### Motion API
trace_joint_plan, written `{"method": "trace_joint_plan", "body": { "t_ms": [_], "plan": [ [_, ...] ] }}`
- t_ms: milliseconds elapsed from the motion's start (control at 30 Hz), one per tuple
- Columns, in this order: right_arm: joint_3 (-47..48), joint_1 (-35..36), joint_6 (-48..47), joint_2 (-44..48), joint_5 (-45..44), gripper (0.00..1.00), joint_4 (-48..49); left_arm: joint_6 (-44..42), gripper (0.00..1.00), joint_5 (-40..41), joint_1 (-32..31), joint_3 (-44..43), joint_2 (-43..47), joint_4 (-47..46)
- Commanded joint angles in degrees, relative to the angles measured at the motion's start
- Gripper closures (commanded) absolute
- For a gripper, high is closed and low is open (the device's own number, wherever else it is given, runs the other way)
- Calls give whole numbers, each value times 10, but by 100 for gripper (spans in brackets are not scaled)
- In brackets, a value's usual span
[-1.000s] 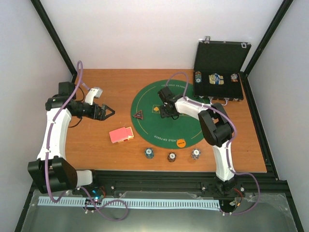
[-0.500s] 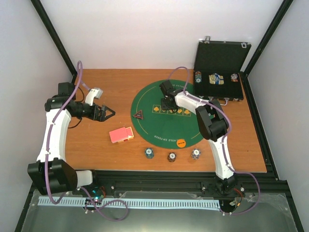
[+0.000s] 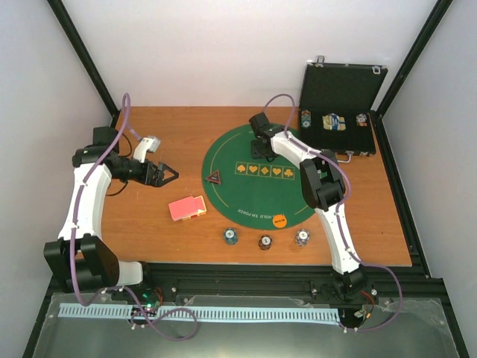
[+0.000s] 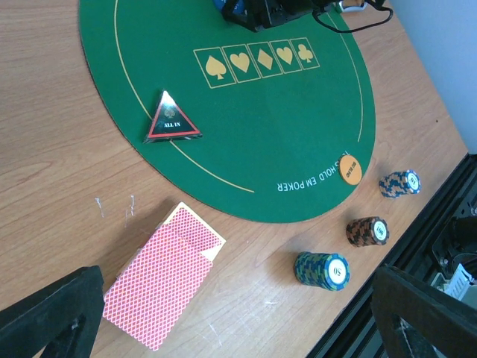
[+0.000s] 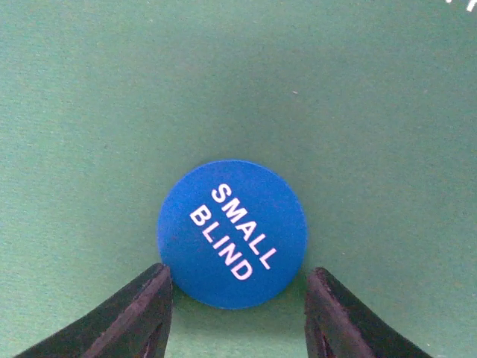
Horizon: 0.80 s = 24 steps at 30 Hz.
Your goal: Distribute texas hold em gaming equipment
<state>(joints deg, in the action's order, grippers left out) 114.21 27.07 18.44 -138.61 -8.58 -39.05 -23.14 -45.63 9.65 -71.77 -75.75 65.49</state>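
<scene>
A blue disc (image 5: 232, 233) marked SMALL BLIND lies on the green mat (image 3: 257, 195). My right gripper (image 5: 238, 280) stands open over it, one fingertip at each side of its near edge; in the top view this gripper (image 3: 260, 149) is at the mat's far side. Red-backed playing cards (image 3: 187, 208) (image 4: 160, 274) lie on the wood left of the mat. The dark triangle (image 3: 215, 178) (image 4: 171, 119) rests on the mat's left edge and the orange disc (image 3: 279, 221) on its near edge. My left gripper (image 3: 165, 177) (image 4: 238, 328) hovers open and empty above the cards.
Three stacks of poker chips (image 3: 231, 236) (image 3: 264, 242) (image 3: 302, 237) stand on the wood by the near edge. The open black case (image 3: 339, 93) at the back right holds more chips. Black frame posts line both sides.
The right arm has carried its gripper from the mat's middle to the far side, uncovering the printed suit row. The left arm has hardly moved.
</scene>
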Motion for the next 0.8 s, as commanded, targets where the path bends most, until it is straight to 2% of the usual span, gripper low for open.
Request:
{"method": "trace_joint_plan", "body": {
  "t_ms": [0, 100, 167, 300, 533, 767],
  "plan": [
    [11, -6, 3, 2, -7, 49, -42, -19, 0, -14, 3, -12, -3, 4],
    [-16, 2, 10, 49, -24, 47, -53, -14, 0, -19, 2, -19, -7, 0],
    [-46, 12, 25, 84, -41, 39, -64, -15, 0, -25, 2, -25, -15, 3],
    [-164, 45, 49, 177, -65, 34, -44, -20, 0, -18, 2, -33, -28, 8],
    [-375, 112, 108, 310, -75, 31, -17, -17, 0, -17, 3, -42, -22, 17],
    [-513, 164, 149, 413, -56, 31, -4, -17, 0, -29, 3, -43, -23, 25]
  ]
}}
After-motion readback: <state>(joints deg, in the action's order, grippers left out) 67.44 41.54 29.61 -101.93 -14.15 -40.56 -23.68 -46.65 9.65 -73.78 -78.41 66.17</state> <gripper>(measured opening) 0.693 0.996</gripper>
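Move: My right hand has the blue small blind button between its fingers, about 1 cm ahead and 1 cm below. The orange button I go for lies some 26 cm back and 5 cm to the right. The brown chip stack is about 34 cm straight back, the silver stack 32 cm back and 11 cm right, the all-in triangle roughly 9 cm back and 15 cm left. From my left hand the orange button is about 34 cm right, 3 cm back and 22 cm below. I open my right fingers wider to leave the small blind button free on the felt, then draw the hand back some 22 cm towards the orange button, passing over the row of card symbols. On the way I rise about 5 cm, then sink again by half of that, fingers staying open and tipping slightly steeper. ##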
